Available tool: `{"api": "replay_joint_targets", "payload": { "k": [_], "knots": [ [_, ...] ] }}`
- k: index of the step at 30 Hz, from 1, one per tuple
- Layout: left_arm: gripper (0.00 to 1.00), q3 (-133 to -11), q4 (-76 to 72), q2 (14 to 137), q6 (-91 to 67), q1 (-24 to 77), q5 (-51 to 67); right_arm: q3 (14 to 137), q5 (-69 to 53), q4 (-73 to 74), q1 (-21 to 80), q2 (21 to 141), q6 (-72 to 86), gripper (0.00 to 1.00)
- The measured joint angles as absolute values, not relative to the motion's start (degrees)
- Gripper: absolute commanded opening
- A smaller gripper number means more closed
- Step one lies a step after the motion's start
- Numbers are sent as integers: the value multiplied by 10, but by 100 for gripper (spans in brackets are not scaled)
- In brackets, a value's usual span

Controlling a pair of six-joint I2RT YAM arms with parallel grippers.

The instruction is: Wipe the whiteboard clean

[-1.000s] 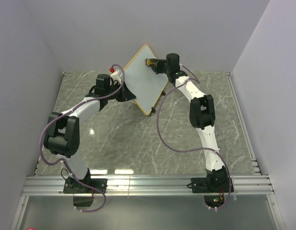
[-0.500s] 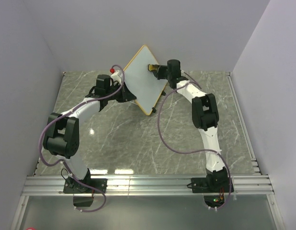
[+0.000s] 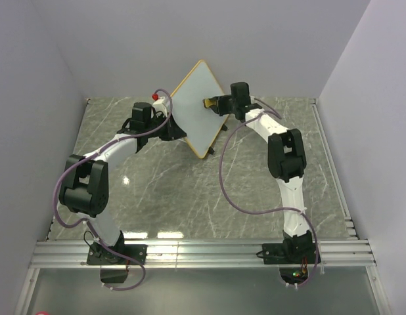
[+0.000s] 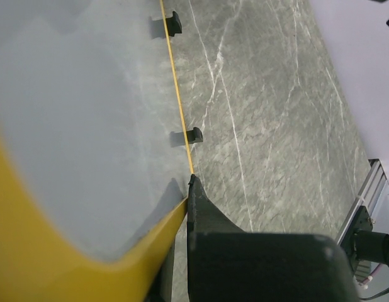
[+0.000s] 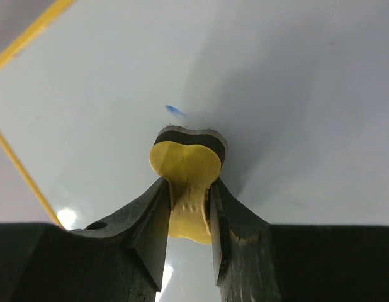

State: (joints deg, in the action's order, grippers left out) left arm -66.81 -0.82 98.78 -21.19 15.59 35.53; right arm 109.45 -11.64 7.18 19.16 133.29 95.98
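The whiteboard (image 3: 195, 108) with a yellow-orange rim stands tilted on one corner at the back of the table. My left gripper (image 3: 179, 131) is shut on its lower left edge; in the left wrist view the rim (image 4: 87, 251) sits against my black finger (image 4: 204, 214). My right gripper (image 3: 213, 103) is shut on the yellow bone-shaped eraser (image 5: 185, 179) and presses its dark felt against the board face (image 5: 289, 94). A small blue mark (image 5: 175, 111) shows just above the eraser.
Black blocky feet (image 4: 194, 134) stick out from the board's edge over the grey marble table (image 3: 190, 197). Grey walls close in the back and sides. A metal rail (image 3: 203, 252) runs along the near edge.
My right gripper has slid the eraser down the board face and a little to the right. The left gripper and the board have stayed in place.
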Motion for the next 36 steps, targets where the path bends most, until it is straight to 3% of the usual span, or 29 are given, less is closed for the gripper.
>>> {"api": "replay_joint_targets", "payload": {
  "k": [11,25,36],
  "knots": [
    [0,-669,-10,984,-234,163,356,1341,-104,90,183,1474,1016,0],
    [0,-668,-5,976,-206,177,358,1181,-57,91,154,1420,1004,0],
    [0,-668,-1,973,-157,190,367,1227,-44,171,149,1431,961,0]
  ]
}}
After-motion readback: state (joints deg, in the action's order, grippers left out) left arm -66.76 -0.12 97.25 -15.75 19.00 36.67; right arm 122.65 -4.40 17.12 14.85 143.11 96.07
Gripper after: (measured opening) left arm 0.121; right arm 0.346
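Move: The right hand holds the yellow eraser at the whiteboard. The last blue mark lies about 5 cm ahead, 2 cm to its right and 2 cm below it. The board's lower right corner is some 9 cm right, 4 cm ahead and 8 cm lower, and the right board stand 6 cm right, 1 cm back and 12 cm lower. From the left hand, the mark is roughly 20 cm ahead, 12 cm right and 3 cm lower. Still pinching the eraser against the board, the right hand strokes forward and up about 7 cm, then wipes back down and to the right some 10 cm across the mark towards the lower right corner, turning about 10 degrees clockwise, and ends there almost still. The left hand keeps its grip on the board's left edge and shifts about 3 cm right and back, turning slightly clockwise. ##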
